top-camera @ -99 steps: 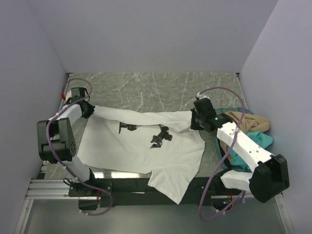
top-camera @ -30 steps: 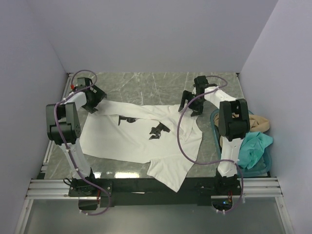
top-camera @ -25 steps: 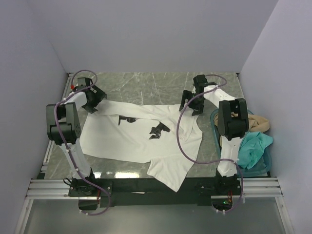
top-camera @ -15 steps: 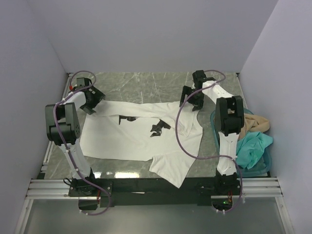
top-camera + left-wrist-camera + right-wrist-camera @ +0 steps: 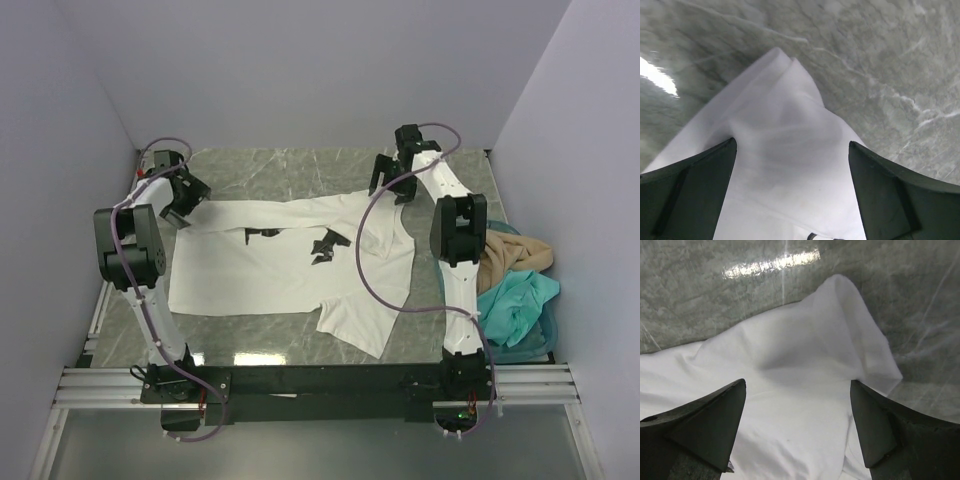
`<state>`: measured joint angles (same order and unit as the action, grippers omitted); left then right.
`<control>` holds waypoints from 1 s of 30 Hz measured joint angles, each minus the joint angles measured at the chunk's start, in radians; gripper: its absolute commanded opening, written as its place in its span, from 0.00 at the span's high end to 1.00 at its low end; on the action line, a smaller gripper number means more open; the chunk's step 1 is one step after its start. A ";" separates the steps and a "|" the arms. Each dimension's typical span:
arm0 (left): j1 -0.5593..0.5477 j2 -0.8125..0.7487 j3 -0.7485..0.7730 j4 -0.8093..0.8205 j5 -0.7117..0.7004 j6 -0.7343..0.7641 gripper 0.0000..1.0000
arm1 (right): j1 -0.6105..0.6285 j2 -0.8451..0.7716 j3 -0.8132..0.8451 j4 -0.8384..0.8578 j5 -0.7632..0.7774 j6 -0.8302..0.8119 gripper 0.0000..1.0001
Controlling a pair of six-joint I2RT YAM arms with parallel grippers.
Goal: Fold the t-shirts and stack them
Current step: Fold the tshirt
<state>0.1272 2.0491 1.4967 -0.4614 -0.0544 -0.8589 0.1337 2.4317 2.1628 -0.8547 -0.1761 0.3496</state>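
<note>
A large white t-shirt (image 5: 280, 270) with small black print marks lies spread on the marble table (image 5: 290, 170). My left gripper (image 5: 181, 208) stands at its far left corner. In the left wrist view that gripper (image 5: 792, 144) is open, both fingers down on either side of the white cloth (image 5: 785, 115). My right gripper (image 5: 386, 188) is at the shirt's far right corner. It too is open (image 5: 798, 383), straddling the white cloth (image 5: 825, 335). A tan t-shirt (image 5: 512, 250) and a teal t-shirt (image 5: 515, 300) lie crumpled in the basket at the right.
A teal plastic basket (image 5: 530, 345) stands at the table's right side, next to the right arm's upright link (image 5: 458, 260). Purple walls close in the back and both sides. The black frame rail (image 5: 320, 378) runs along the near edge.
Both grippers have moved toward the back wall, and the white t-shirt has slid back with them. Its near sleeve has drawn back from the front edge.
</note>
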 measured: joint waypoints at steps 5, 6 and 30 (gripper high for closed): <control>0.052 -0.002 0.076 -0.091 -0.034 0.000 0.01 | -0.006 -0.020 0.031 -0.022 0.047 -0.014 0.09; 0.061 -0.007 0.093 -0.105 -0.047 0.000 0.01 | -0.007 -0.039 0.030 -0.027 0.058 -0.021 0.08; 0.043 -1.200 -1.004 -0.210 -0.158 -0.256 0.01 | 0.170 -1.391 -1.389 0.337 0.157 0.150 0.05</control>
<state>0.1703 0.8494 0.4931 -0.6716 -0.2123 -1.1152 0.3035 1.0409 0.7738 -0.5179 -0.0189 0.4992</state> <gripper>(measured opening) 0.995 0.948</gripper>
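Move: From the left hand, the shirt's near left corner lies about 30 cm back, 2 cm left and 2 cm lower; the far left corner is some 2 cm ahead and 2 cm left, the smaller print 8 cm back and 23 cm right. From the right hand, the near sleeve is about 36 cm back, 7 cm left; the far right corner 3 cm straight ahead, the larger print 16 cm back and 19 cm left, the tub 30 cm back and 28 cm right. Up, then back in a high arc, both open hands lift off the shirt's far corners and swing towards its near side. The left slips about 5 cm left as it starts to rise, then travels 28 cm back and down low beside the near left corner, turning some 20 degrees counter-clockwise; the right goes 26 cm back over the shirt, dips its fingers and sinks to hover over the sleeve's base. ##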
